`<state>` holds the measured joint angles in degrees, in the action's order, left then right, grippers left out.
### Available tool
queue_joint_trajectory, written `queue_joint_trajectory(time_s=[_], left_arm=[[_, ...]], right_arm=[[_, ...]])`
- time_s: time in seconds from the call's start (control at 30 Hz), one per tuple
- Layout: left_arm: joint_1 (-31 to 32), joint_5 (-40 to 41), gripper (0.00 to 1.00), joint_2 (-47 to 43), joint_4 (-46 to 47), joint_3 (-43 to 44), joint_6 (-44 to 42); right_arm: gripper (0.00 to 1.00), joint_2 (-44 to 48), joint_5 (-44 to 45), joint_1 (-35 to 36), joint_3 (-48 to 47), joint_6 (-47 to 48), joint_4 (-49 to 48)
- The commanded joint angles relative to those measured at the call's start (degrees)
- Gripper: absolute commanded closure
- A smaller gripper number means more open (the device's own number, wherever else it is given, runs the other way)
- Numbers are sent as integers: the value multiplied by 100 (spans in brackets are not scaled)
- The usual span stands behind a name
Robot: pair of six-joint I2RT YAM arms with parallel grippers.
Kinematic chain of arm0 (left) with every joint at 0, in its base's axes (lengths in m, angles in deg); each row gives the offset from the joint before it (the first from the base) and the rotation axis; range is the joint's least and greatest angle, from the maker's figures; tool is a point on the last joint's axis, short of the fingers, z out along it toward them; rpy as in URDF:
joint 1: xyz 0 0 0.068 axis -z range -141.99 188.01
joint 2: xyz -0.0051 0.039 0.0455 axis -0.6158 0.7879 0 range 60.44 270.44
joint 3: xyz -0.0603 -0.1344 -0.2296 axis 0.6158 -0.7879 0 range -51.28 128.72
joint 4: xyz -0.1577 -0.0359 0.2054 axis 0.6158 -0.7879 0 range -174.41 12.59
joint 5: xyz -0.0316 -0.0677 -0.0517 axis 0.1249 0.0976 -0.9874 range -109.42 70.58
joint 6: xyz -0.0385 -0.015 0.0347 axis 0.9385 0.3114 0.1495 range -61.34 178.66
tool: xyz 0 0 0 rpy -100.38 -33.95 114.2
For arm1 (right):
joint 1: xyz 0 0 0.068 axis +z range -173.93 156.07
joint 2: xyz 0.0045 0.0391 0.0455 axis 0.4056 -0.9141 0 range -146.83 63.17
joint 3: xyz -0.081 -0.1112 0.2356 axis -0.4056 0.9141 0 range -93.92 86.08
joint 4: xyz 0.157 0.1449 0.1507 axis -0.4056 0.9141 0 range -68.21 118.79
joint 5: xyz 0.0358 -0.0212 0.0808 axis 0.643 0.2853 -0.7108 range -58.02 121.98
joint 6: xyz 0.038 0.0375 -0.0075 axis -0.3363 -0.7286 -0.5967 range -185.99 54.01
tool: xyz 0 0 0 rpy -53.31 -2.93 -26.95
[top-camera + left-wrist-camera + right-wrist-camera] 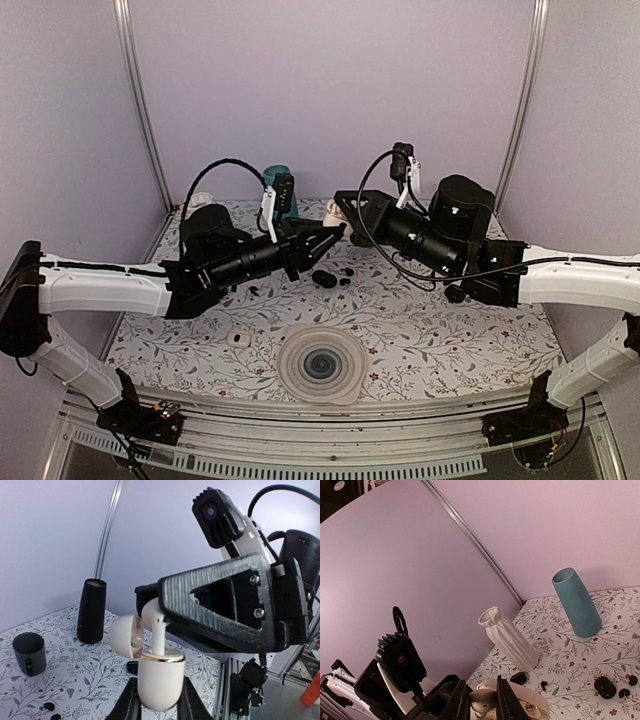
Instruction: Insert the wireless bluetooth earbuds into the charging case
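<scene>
My left gripper (159, 692) is shut on a white charging case (159, 680) with a gold rim, held upright above the table with its lid (125, 636) hinged open to the left. A white stemmed earbud (159, 635) stands with its stem down in the case's mouth. My right gripper (484, 700) is shut on the earbud's head (482, 701), with the case's lid (535, 705) just below. In the top view the two grippers (330, 238) (347, 218) meet tip to tip over the table's far middle. No second earbud shows.
Black oval pieces (323, 277) and smaller black bits (346, 272) lie on the floral table under the grippers. A teal vase (576, 602) and a white ribbed vase (507, 639) stand at the back. A black cylinder (91, 611), a dark mug (28, 652) and a round ribbed dish (321, 364) are nearby.
</scene>
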<state>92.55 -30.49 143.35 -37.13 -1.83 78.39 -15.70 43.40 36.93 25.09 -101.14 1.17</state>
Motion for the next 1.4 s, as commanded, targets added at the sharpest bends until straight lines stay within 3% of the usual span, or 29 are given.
queue_joint_trajectory(time_s=[0.0, 0.9, 1.13, 1.37], left_arm=[[21, 211, 100, -256, 351, 153, -83], [21, 251, 100, -341, 332, 112, -138], [-1, 177, 100, -332, 312, 51, -110], [-123, -27, 100, -448, 409, -132, 38]], right_arm=[[83, -150, -228, 127, 98, 53, 347], [82, -255, -325, 207, 45, 38, 509], [66, -105, -338, 206, -4, 0, 647], [58, 212, -270, 84, -105, 0, 1055]])
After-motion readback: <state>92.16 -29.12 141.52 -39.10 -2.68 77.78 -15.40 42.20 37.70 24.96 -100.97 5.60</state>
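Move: The open charging case, already held upright in the left fingers, has its middle about 5 cm below the right hand and 1 cm to its left. The earbud in the right fingers is some 4 cm straight above the left hand. From the right hand and well below it, the black case lies about 8 cm ahead and 4 cm left, the black earbuds 8 cm ahead and 2 cm right, and the grey mug 23 cm ahead and 8 cm right. The earbud, its stem already in the mouth of the case, is lowered deeper into the slot as the right hand sinks about 1 cm and eases slightly left. The left hand keeps its grip on the case, dips, then brings it up and left by nearly 1 cm. Late on, the right fingers open around the earbud and let go while the hand sinks a little more and draws slightly back. ##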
